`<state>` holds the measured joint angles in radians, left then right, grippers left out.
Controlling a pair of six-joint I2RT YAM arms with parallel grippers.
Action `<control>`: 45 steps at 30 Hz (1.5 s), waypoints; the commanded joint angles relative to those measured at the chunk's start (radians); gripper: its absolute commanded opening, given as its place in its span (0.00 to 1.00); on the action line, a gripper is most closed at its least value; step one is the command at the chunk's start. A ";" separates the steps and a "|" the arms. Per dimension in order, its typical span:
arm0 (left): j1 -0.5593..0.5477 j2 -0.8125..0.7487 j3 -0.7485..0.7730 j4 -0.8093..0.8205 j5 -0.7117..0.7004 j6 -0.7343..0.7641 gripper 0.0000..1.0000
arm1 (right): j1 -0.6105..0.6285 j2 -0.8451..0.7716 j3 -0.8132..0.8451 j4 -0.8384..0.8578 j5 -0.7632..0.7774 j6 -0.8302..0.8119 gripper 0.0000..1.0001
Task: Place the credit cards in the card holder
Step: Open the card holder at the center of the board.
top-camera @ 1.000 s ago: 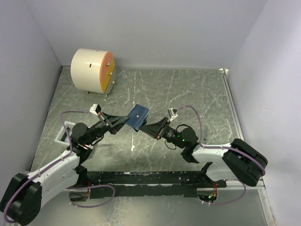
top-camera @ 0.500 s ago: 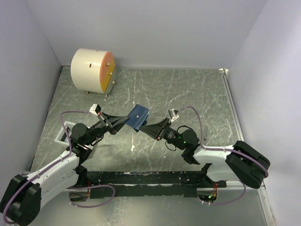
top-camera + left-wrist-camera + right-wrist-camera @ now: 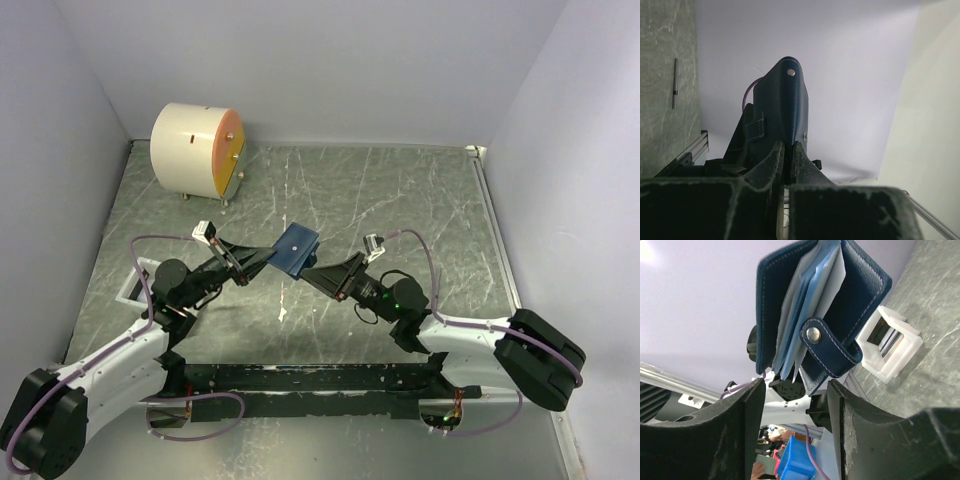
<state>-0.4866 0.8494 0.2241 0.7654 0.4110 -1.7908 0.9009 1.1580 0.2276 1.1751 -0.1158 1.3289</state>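
The card holder (image 3: 297, 250) is a dark navy folding case held in the air over the middle of the table. My left gripper (image 3: 268, 262) is shut on its lower edge, and in the left wrist view the card holder (image 3: 785, 107) rises straight from the left gripper (image 3: 788, 146). My right gripper (image 3: 313, 275) stands open just right of it, touching nothing. In the right wrist view the card holder (image 3: 820, 310) hangs partly open above the right gripper (image 3: 795, 385), with light blue pockets and the snap tab (image 3: 830, 347) showing. I cannot make out the credit cards for certain.
A white tray (image 3: 892, 342) lies on the marble table (image 3: 400, 200) at the left, with thin dark and tan edges inside it. In the top view my left arm mostly hides the tray (image 3: 132, 287). A cream cylinder with an orange face (image 3: 197, 150) stands at the back left.
My right gripper has opened wider and drawn back a little to the right, away from the card holder. The left gripper keeps its hold, and the holder has barely moved.
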 commanded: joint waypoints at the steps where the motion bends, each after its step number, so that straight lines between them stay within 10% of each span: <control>1: -0.005 0.005 0.059 0.027 -0.005 0.014 0.07 | 0.016 0.001 0.012 -0.003 0.017 0.002 0.53; 26: -0.006 -0.047 0.027 0.034 0.016 -0.019 0.07 | 0.020 0.099 0.076 0.133 0.028 -0.015 0.00; 30: -0.006 -0.061 0.040 -0.084 0.040 0.041 0.33 | 0.020 0.086 0.043 0.159 0.049 -0.039 0.00; 36: -0.005 -0.050 0.160 -0.451 0.056 0.280 0.70 | 0.013 -0.062 0.098 -0.369 0.090 -0.192 0.00; 45: -0.006 0.021 0.447 -1.131 -0.277 0.770 0.75 | -0.013 0.018 0.237 -0.865 0.061 -0.604 0.00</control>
<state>-0.4892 0.8505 0.6052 -0.0521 0.3210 -1.2739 0.8974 1.1076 0.4316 0.5518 -0.0395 0.9340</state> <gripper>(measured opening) 0.761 0.014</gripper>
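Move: The card holder is already in the left hand's shut fingers, gripped near its left edge, so its middle lies about 2 cm ahead, 5 cm to the right and 1 cm above. From the open right hand the same card holder's middle is roughly 4 cm ahead, 3 cm to the left and 2 cm higher. Its snap strap, beside the lower corner, sits nearer, some 2 cm ahead, 3 cm to the left and 1 cm above. The right hand eases a centimetre or so left towards the card holder and shuts its fingers on the lower corner by the snap strap, while the left keeps its pinch on the other edge and rises about 2.5 cm. Then the left opens wide and lets go, sinking about 5 cm and going some 2.5 cm forward as its fingers tip down about 30 degrees, while the right keeps its grip, sinks about 6 cm and goes 2.5 cm forward, its fingers tipping down by a similar amount. ##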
